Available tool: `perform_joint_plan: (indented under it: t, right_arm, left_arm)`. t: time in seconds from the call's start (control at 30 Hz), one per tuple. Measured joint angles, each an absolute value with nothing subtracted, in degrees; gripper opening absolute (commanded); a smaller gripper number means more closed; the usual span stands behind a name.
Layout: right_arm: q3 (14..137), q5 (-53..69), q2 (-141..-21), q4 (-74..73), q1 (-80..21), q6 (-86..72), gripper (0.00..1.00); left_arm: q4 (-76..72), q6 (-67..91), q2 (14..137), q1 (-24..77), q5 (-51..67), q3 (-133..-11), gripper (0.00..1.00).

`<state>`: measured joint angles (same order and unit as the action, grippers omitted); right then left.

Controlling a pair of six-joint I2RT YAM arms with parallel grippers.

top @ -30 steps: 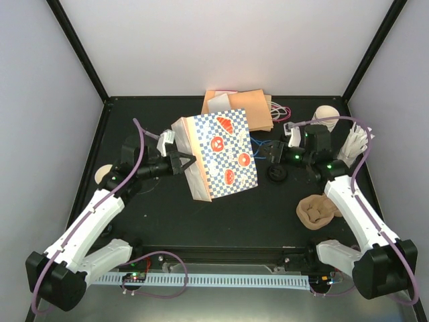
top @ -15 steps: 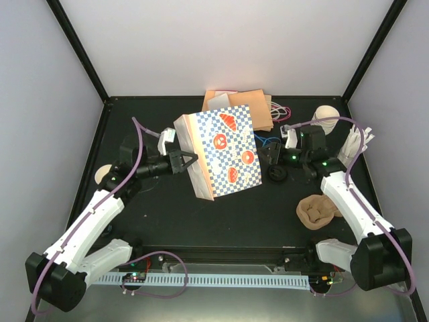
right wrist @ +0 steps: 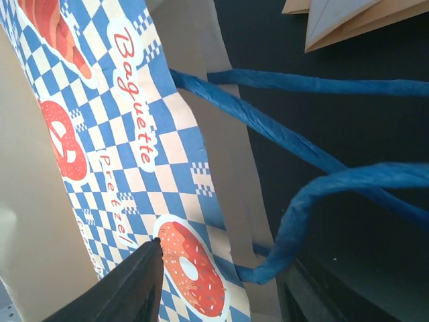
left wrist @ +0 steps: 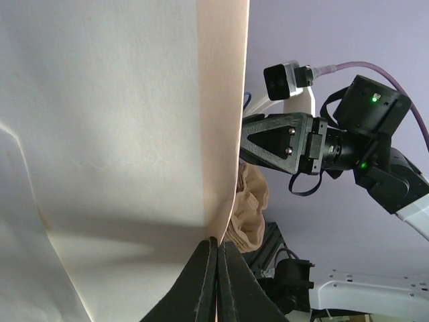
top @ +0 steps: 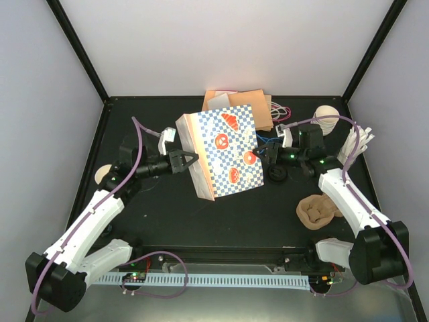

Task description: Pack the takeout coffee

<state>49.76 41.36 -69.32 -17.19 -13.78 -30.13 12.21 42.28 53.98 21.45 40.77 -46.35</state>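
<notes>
A paper bag (top: 224, 151) with a blue check and pastry prints is held tilted above mid-table. My left gripper (top: 190, 161) is shut on its left rim; in the left wrist view the jaws (left wrist: 218, 249) pinch the plain paper edge (left wrist: 120, 134). My right gripper (top: 261, 153) is at the bag's right rim, open. In the right wrist view its gripper (right wrist: 221, 282) straddles the printed rim (right wrist: 134, 134) and a blue handle (right wrist: 315, 194). The takeout coffee (top: 277, 174) sits on the table just right of the bag. Only its round black lid shows.
Flat brown paper bags (top: 251, 107) lie at the back. A stack of cream cups (top: 327, 115) and white items (top: 355, 142) stand far right. The brown pulp carrier (top: 317, 210) lies near my right arm. A small cream round thing (top: 102, 176) sits by my left arm.
My right gripper has moved slightly left at the bag's right rim. The bag has turned slightly more upright in my left gripper's hold.
</notes>
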Motion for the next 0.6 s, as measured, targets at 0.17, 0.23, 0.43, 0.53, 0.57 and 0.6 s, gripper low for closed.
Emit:
perform_joint_plan:
  t: [0.17, 0.23, 0.43, 0.53, 0.57, 0.6]
  right_arm:
    - [49.69, 43.79, -69.32, -15.84, -13.78, -30.76, 0.43]
    - [49.5, 45.32, -69.32, -14.66, -13.78, -31.27, 0.41]
    - [48.71, 49.3, -69.28, -11.62, -13.78, -32.95, 0.27]
    - [48.64, 50.72, -69.14, -10.63, -13.78, -33.65, 0.13]
    - [48.64, 51.11, -69.01, -10.5, -13.78, -33.54, 0.09]
    - [48.66, 51.4, -68.88, -10.46, -13.78, -33.17, 0.08]
  left_arm:
    - [11.97, 42.26, 54.0, 21.45, 40.77, -46.35, 0.02]
    - [11.97, 42.26, 54.0, 21.43, 40.77, -46.35, 0.01]
    - [11.92, 42.19, 54.11, 21.45, 40.77, -46.33, 0.01]
    - [11.9, 42.15, 54.61, 21.43, 40.8, -46.26, 0.01]
    - [11.92, 42.09, 54.89, 21.45, 40.77, -46.22, 0.02]
    - [11.9, 41.95, 55.16, 21.43, 40.77, -46.13, 0.01]
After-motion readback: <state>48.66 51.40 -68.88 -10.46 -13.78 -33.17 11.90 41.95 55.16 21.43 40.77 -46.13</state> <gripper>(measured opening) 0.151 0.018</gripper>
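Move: The free rim of the paper bag's printed panel lies between my half-open right fingers, some 2 cm to their left, 1 cm back and 1 cm above. A blue handle hangs about 4 cm ahead, 4 cm right and 4 cm lower. The black lid lies level with my hand, 11 cm right and 20 cm below; the flat bags are some 20 cm ahead, 1 cm left, 17 cm below. From my left hand that rim is about 15 cm right, 5 cm ahead and 5 cm lower. I draw my right hand up and to the left, with a little back, about 3 cm in all, tipping and swinging its wrist some 10 degrees counter-clockwise. On the way my half-open fingers close almost shut around the free rim of the printed panel, one on either side of the paper. My left hand stays put and keeps its pinch on the bag's left end. ##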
